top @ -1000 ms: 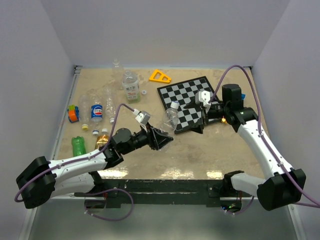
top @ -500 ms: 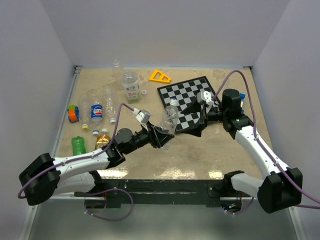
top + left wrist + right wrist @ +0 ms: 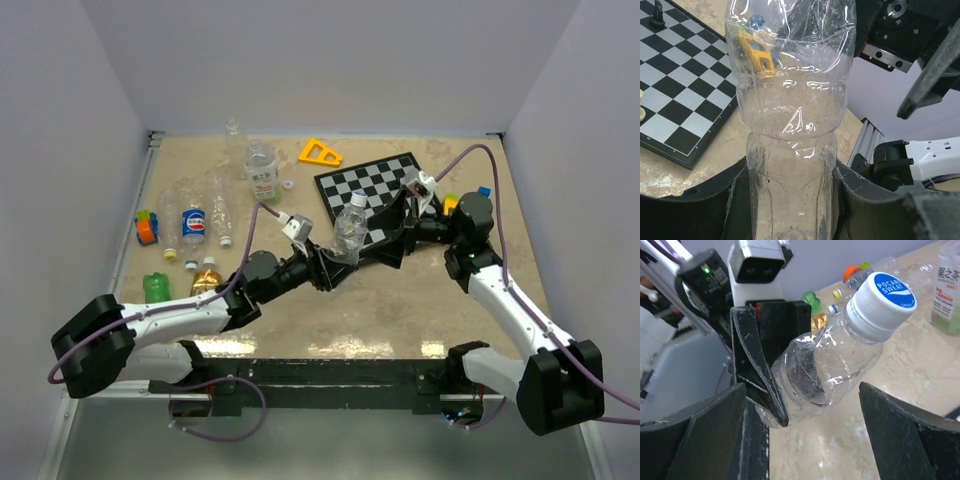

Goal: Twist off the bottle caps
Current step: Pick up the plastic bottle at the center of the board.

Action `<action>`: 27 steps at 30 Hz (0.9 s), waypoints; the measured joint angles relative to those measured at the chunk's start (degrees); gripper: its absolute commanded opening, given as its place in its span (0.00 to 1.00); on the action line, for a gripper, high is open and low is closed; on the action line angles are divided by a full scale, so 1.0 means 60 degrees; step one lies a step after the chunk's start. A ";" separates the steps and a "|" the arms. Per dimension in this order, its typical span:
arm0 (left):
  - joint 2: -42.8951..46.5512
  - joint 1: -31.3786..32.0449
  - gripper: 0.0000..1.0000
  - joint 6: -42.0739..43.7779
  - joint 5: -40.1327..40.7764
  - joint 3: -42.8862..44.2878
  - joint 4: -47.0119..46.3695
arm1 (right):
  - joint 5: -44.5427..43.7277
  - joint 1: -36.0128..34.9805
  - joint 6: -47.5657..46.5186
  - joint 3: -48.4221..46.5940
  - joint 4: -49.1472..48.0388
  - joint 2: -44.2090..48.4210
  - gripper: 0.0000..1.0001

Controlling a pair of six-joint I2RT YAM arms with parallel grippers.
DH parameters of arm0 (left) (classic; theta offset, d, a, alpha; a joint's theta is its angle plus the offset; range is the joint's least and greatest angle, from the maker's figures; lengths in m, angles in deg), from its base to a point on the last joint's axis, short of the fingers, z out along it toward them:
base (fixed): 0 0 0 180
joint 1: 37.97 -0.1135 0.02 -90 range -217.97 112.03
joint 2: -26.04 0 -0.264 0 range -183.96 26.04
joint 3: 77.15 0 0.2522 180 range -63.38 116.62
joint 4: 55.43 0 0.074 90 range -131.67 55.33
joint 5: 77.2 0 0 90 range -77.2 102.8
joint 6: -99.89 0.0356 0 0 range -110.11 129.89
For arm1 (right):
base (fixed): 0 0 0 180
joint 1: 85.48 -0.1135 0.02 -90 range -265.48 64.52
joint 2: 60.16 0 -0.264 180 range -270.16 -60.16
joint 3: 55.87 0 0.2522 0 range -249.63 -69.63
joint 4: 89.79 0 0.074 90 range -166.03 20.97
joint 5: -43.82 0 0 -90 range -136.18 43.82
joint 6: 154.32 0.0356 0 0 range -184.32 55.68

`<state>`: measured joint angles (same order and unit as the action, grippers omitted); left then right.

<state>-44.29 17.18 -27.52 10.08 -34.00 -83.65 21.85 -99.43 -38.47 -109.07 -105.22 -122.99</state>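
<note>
A clear unlabelled bottle [image 3: 348, 236] is held off the table by its lower body, with my left gripper [image 3: 328, 266] shut on it. Its white and blue cap [image 3: 358, 200] is on, tilted up and to the right. In the left wrist view the bottle [image 3: 790, 125] fills the gap between the two black fingers of my left gripper [image 3: 790, 205]. My right gripper [image 3: 386, 234] is open, just right of the bottle. In the right wrist view the cap [image 3: 885, 296] and the bottle [image 3: 830, 375] sit above and between the wide-apart fingers of the right gripper [image 3: 805, 440], touching neither.
Several other bottles lie at the left: a cola-label one [image 3: 193, 222], a green one [image 3: 155, 287], a red-yellow one [image 3: 205, 278]. A labelled bottle [image 3: 262, 170] stands at the back. A chessboard [image 3: 375, 185] and a yellow triangle [image 3: 318, 152] are behind the grippers.
The left arm has carried the bottle slightly right, standing it more upright. The right wrist has turned, keeping its open fingers beside the bottle.
</note>
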 measured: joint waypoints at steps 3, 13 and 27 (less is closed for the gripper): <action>0.0095 0.0011 0.01 0.0583 -0.0018 0.0321 0.0747 | -0.0142 0.0007 -0.0827 -0.0455 0.0805 0.0106 0.98; 0.1566 -0.0357 0.00 0.5537 -0.0015 0.2761 0.7428 | -0.0022 0.0087 -0.6138 -0.2047 0.4805 -0.0069 0.98; 0.4291 -0.0390 0.00 0.9599 -0.0076 0.0353 0.8980 | -0.0787 0.0091 -1.1340 -0.2983 0.9216 -0.0758 0.98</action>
<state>-18.54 14.84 30.08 9.62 -31.88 -29.77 17.13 -98.89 -106.51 -126.97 -49.92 -127.53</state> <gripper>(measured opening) 0.511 0.982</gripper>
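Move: My left hand still holds the plastic bottle low on its body; the bottle's middle is about 5 cm ahead, 1 cm right and 6 cm above that hand, with the cap slanting forward and up. The chess board's middle lies some 22 cm ahead, 12 cm right and 20 cm below. From my open right hand, the bottle's middle is about 1 cm ahead, 8 cm to the left and 1 cm lower. I roll my left wrist some 55 degrees about its fingers and swing the plastic bottle about 12 cm left, away from my right hand, then also down about 6 cm, tipping the fingertips down and keeping my grip. My empty right hand, wide open, rises briefly, then sinks to end about 4 cm lower and 3 cm forward, rolling and tipping its fingertips down. ##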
